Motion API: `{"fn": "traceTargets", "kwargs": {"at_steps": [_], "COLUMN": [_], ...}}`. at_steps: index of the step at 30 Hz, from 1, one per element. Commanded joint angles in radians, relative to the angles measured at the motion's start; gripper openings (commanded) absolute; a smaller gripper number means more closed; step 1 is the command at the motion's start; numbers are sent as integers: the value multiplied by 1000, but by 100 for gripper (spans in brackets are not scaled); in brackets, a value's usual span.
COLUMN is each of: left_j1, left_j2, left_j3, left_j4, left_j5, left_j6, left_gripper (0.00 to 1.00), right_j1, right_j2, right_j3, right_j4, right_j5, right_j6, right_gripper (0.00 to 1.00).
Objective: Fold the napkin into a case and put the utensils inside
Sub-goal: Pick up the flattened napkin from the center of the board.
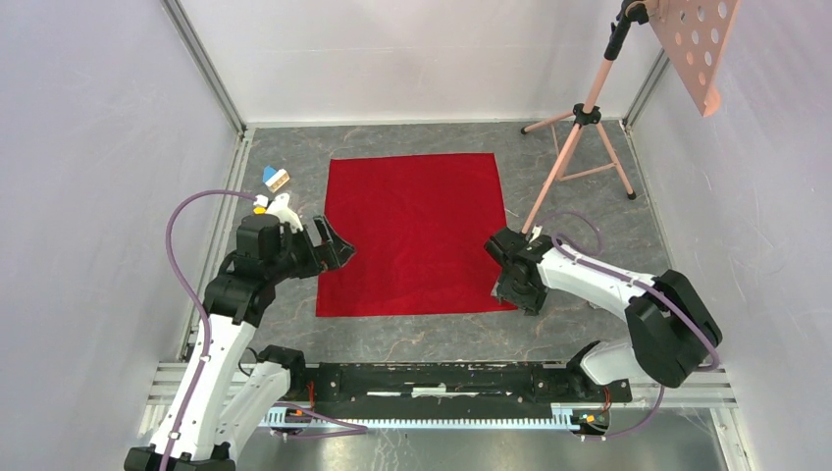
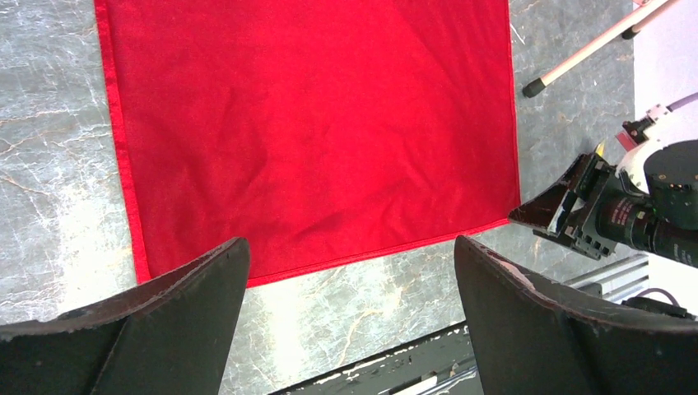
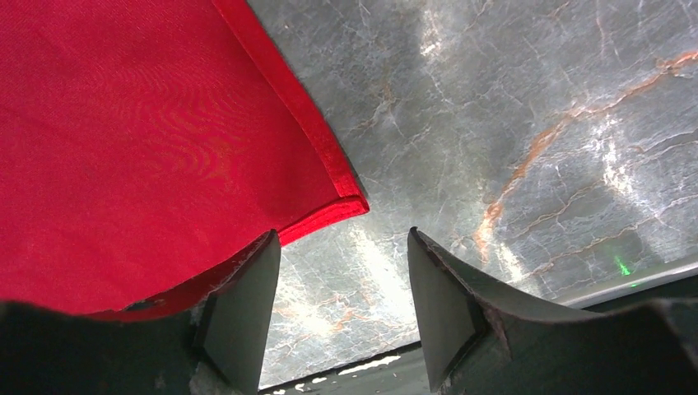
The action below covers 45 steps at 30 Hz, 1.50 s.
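Observation:
The napkin (image 1: 417,231) lies flat on the marble table as one red square, unfolded; no case shows and the utensils are out of view. My left gripper (image 1: 338,245) hovers at the napkin's near-left corner, open wide, with the near hem (image 2: 329,265) just beyond its fingertips and bare table between them (image 2: 350,243). At the near-right corner sits my right gripper (image 1: 508,289), open with a narrower gap (image 3: 342,234) that holds nothing. The napkin's corner (image 3: 350,204) lies just ahead of that gap, and red cloth (image 3: 123,148) runs beside the left finger (image 3: 247,304).
Small coloured toy blocks (image 1: 276,178) sit left of the napkin's far corner. A pink tripod stand (image 1: 579,128) with a perforated board (image 1: 697,44) rises at the back right, one foot (image 2: 531,86) near the napkin. White walls close in the table; a black rail (image 1: 432,378) runs along the near edge.

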Motion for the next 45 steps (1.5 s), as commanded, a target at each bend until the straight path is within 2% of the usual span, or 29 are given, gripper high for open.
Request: {"fn": "traceTargets", "kwargs": {"at_steps": [1,20,30,38,45], "left_j1": [-22,-55,-56,-55,-42], "left_j2": [-5,-18,-29,-25,-16], "left_j3": [2,13,13,15,13], "left_j4": [12,-2,-5,-6,-8], "left_j5": [-17,-41,-57,-66,-75], "left_j6": [49,50,50,49,47], "left_gripper": [100,100,100,100,100], "right_j1": [3,-12,-13,-13,-14], "right_j2": [34,74,132,148,88], "right_j3": [56,-19,-56,-105,-111], "right_j4": [14,72,95,153,205], "right_j5": [39,39,49,52,88], "right_j6": [32,57,80,86,57], "right_gripper": [63,58,50,33,18]}}
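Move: The right hand hangs half open just above the napkin's near right corner, which is about 1 cm ahead, level sideways and some 2 cm below. The napkin's middle lies about 16 cm to the left and 17 ahead, its near left corner some 33 cm to the left and about 1 ahead; the tripod foot is about 16 cm ahead, 3 to the right. From the raised left hand, the near right corner is roughly 29 cm right, 4 back and 20 below. The right hand eases forward and down over the napkin's near right corner, about 1.5 cm each way, the forward part mostly coming first, then sinks to the table with the wrist still pointing down. Its fingers narrow only slightly at first, then close from about two-thirds open to a fifth and pinch the corner between the pads. ##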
